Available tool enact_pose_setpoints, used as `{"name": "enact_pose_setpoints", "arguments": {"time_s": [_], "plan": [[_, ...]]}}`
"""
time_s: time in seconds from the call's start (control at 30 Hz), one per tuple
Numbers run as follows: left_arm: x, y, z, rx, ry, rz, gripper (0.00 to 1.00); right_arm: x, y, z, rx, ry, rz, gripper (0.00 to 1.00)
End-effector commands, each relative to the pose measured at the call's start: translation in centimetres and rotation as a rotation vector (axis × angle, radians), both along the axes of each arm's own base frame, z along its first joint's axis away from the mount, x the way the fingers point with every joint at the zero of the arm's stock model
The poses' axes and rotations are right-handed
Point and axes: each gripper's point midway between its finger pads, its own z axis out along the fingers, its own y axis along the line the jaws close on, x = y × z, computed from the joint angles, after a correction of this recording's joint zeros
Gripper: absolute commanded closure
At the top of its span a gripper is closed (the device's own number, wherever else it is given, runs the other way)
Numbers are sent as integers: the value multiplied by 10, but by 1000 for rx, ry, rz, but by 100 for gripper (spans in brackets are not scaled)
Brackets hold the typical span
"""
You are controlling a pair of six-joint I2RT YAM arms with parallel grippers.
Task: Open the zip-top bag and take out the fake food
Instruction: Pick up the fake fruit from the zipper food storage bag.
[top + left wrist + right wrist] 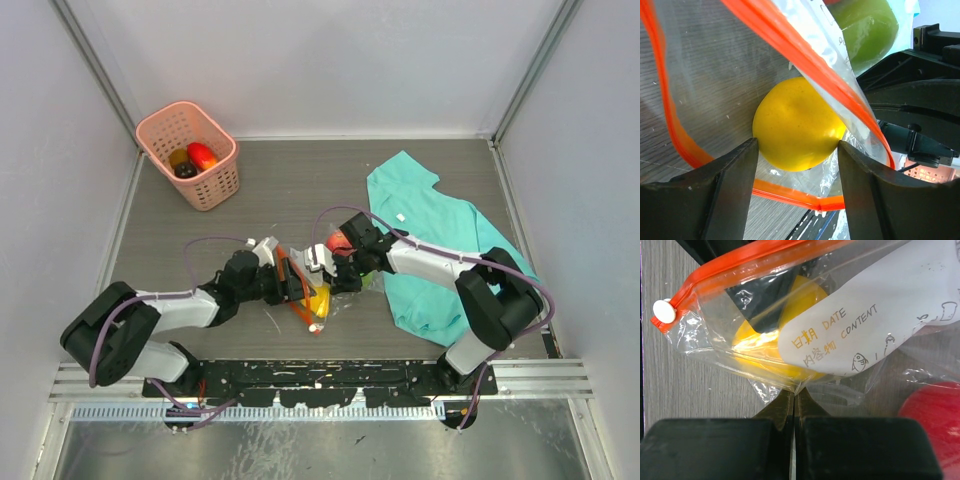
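The zip-top bag lies on the table between both arms, its red-orange zip strip parted wide. My left gripper reaches into the mouth, open, with its fingertips flanking a yellow fake fruit. A green piece lies deeper inside. My right gripper is shut on a fold of the clear plastic, just below the white label. The white slider sits at the strip's end. A red piece shows through the bag at the right.
A pink basket at the back left holds a red-orange piece and a dark one. A teal cloth is spread on the right, under my right arm. Grey walls close in the table on three sides.
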Motion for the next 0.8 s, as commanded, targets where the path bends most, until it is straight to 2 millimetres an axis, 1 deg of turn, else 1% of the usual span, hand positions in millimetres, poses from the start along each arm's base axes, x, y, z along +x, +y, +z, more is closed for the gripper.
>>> {"name": "enact_pose_setpoints", "arguments": {"time_s": [0.0,0.07,0.23,0.33,0.47,0.5,0.53,0.57,0.77], "plan": [[12,-18,27,-98,-56,-21,35,3,16,17,68,4,20,99],[12,-18,24,-96,-46,-21,33,2,17,16,70,20,17,99],[9,-19,19,-86,-33,-20,20,0,18,12,66,51,15,99],[6,-20,14,-74,-20,-20,15,-1,19,12,68,64,9,99],[3,-22,6,-54,-1,-24,13,-1,22,15,81,71,-1,99],[3,-22,5,-52,-1,-23,13,-1,22,15,83,72,-2,99],[2,-23,5,-51,-1,-25,10,-1,23,15,85,75,-3,99],[2,-23,4,-50,1,-27,9,0,23,15,86,77,-7,99],[0,-26,1,-40,12,-34,7,2,26,16,96,85,-35,99]]}}
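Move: The yellow fruit lies just off the left fingertips inside the bag's mouth, about 3 cm to the right, 1 cm back and some 2 cm below. From that hand the red fruit is roughly 10 cm ahead and 6 cm right, the green fruit 13 cm right and 1 cm ahead, and the white zip slider about 8 cm back and 2 cm right. From the right hand, the yellow fruit is about 4 cm left, 2 cm back and slightly below. The right fingers, still shut, keep their pinch on the clear bag film below the zip, easing about 1 cm back and left while tipping some 5 degrees. Between the orange zip strips, the left hand spreads its fingers from about two-thirds to nearly wide open, working roughly 2 cm to the right and slightly down to bring them around the yellow fruit. ##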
